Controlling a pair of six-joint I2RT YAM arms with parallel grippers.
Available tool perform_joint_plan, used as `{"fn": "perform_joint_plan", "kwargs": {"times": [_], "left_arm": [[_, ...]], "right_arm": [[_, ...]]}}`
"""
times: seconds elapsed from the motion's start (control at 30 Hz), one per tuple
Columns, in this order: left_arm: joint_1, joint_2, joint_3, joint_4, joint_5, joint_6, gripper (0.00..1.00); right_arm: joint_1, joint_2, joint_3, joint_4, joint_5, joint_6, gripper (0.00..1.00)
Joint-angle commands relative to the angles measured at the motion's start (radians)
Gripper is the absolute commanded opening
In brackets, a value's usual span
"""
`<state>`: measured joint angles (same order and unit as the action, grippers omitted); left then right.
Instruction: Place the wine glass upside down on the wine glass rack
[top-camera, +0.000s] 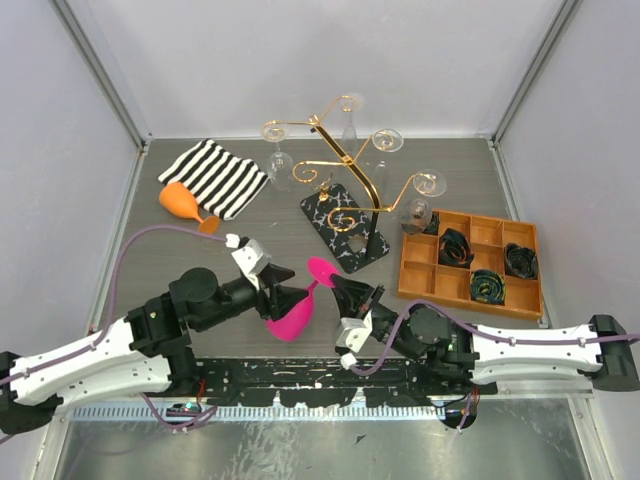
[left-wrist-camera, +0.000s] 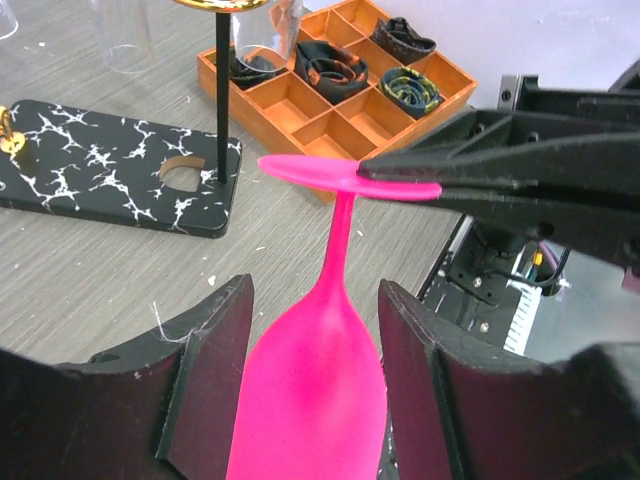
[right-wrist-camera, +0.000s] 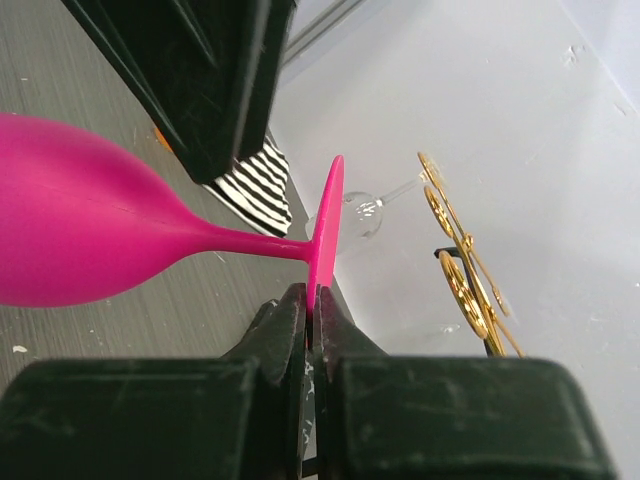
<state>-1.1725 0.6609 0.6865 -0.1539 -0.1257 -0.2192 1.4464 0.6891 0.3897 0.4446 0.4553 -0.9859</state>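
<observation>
A pink wine glass (top-camera: 293, 318) hangs tilted above the near table edge, between both arms. My right gripper (top-camera: 338, 285) is shut on the rim of its flat foot (right-wrist-camera: 326, 215), which stands edge-on between the pinched jaws (right-wrist-camera: 312, 300). My left gripper (left-wrist-camera: 315, 298) is open, its fingers (left-wrist-camera: 215, 370) standing either side of the pink bowl (left-wrist-camera: 310, 400) with narrow gaps. The wine glass rack (top-camera: 345, 160), gold wire on a black marbled base (top-camera: 345, 225), stands at the table's middle back.
Several clear glasses (top-camera: 280, 165) hang on the rack's arms. An orange compartment tray (top-camera: 470, 295) holding coiled black items sits at the right. An orange glass (top-camera: 180, 203) lies beside a black-and-white striped cloth (top-camera: 215, 175) at the back left.
</observation>
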Motion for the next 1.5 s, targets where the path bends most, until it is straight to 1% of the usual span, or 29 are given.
{"fn": "perform_joint_plan", "kwargs": {"times": [0.0, 0.07, 0.17, 0.3, 0.33, 0.43, 0.53, 0.63, 0.73, 0.77, 0.87, 1.03, 1.07, 1.13, 1.27, 1.4, 1.47], "left_arm": [[-0.003, 0.04, -0.007, 0.109, -0.039, -0.093, 0.59], [-0.003, 0.063, -0.005, 0.123, -0.024, -0.097, 0.58], [-0.003, 0.09, -0.008, 0.139, 0.001, -0.101, 0.53], [-0.003, 0.112, -0.013, 0.151, 0.052, -0.109, 0.5], [-0.003, 0.116, -0.015, 0.153, 0.064, -0.109, 0.47], [-0.003, 0.124, -0.029, 0.17, 0.079, -0.108, 0.38], [-0.003, 0.125, -0.038, 0.185, 0.087, -0.101, 0.25], [-0.003, 0.123, -0.033, 0.179, 0.097, -0.093, 0.11], [-0.003, 0.124, -0.038, 0.176, 0.098, -0.08, 0.02], [-0.003, 0.124, -0.04, 0.174, 0.096, -0.078, 0.0], [-0.003, 0.126, -0.042, 0.167, 0.089, -0.085, 0.0], [-0.003, 0.121, -0.045, 0.153, 0.069, -0.147, 0.0], [-0.003, 0.121, -0.045, 0.15, 0.068, -0.152, 0.0], [-0.002, 0.123, -0.044, 0.146, 0.067, -0.158, 0.0], [-0.003, 0.124, -0.023, 0.106, 0.052, -0.157, 0.0], [-0.003, 0.106, -0.017, 0.068, -0.014, -0.142, 0.0], [-0.003, 0.092, -0.021, 0.048, -0.079, -0.14, 0.0]], "right_arm": [[0.0, 0.044, 0.064, 0.144, -0.019, -0.053, 0.01], [0.0, 0.062, 0.068, 0.166, -0.027, -0.053, 0.01], [0.0, 0.069, 0.066, 0.195, -0.038, -0.048, 0.01], [0.0, 0.046, 0.065, 0.192, -0.051, 0.012, 0.01], [-0.001, 0.036, 0.061, 0.192, -0.06, 0.024, 0.01], [0.0, 0.008, 0.054, 0.192, -0.09, 0.052, 0.0], [0.0, -0.003, 0.056, 0.177, -0.099, 0.065, 0.01], [0.0, 0.001, 0.072, 0.125, -0.092, 0.079, 0.01], [0.0, 0.002, 0.07, 0.122, -0.092, 0.086, 0.01], [0.0, 0.003, 0.064, 0.132, -0.092, 0.086, 0.01], [-0.001, 0.012, 0.059, 0.155, -0.088, 0.081, 0.01], [0.0, 0.011, 0.055, 0.148, -0.072, 0.081, 0.01], [0.0, 0.008, 0.052, 0.151, -0.064, 0.082, 0.05], [0.0, 0.004, 0.041, 0.161, -0.048, 0.08, 0.17], [-0.001, -0.017, 0.035, 0.139, -0.042, 0.085, 0.25], [-0.001, -0.057, 0.055, 0.019, -0.062, 0.115, 0.45], [-0.001, -0.082, 0.064, -0.071, -0.078, 0.139, 0.55]]}}
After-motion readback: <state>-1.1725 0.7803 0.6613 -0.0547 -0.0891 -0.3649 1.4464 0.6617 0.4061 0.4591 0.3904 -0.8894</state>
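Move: The stem of the pink wine glass, hanging bowl down from the right hand's pinch on its foot, lies about 4 cm right of the left hand, 2 cm below and level fore and aft. From the right hand it is about 4 cm left, 2 cm below, neither ahead nor back. The rack's base plate is roughly 18 cm ahead of the right hand, 3 cm right and 26 cm below; the orange tray is about 32 cm right, 9 cm ahead, equally low. The pink glass's stem is met by the open left hand, which slides about 3.5 cm right and slightly down, then shuts on it just under the foot. The right hand, keeping its pinch on the foot, shifts a little left and up, holds while the left closes, then opens about halfway and lets go. The left starts to sink with its closed grip. ##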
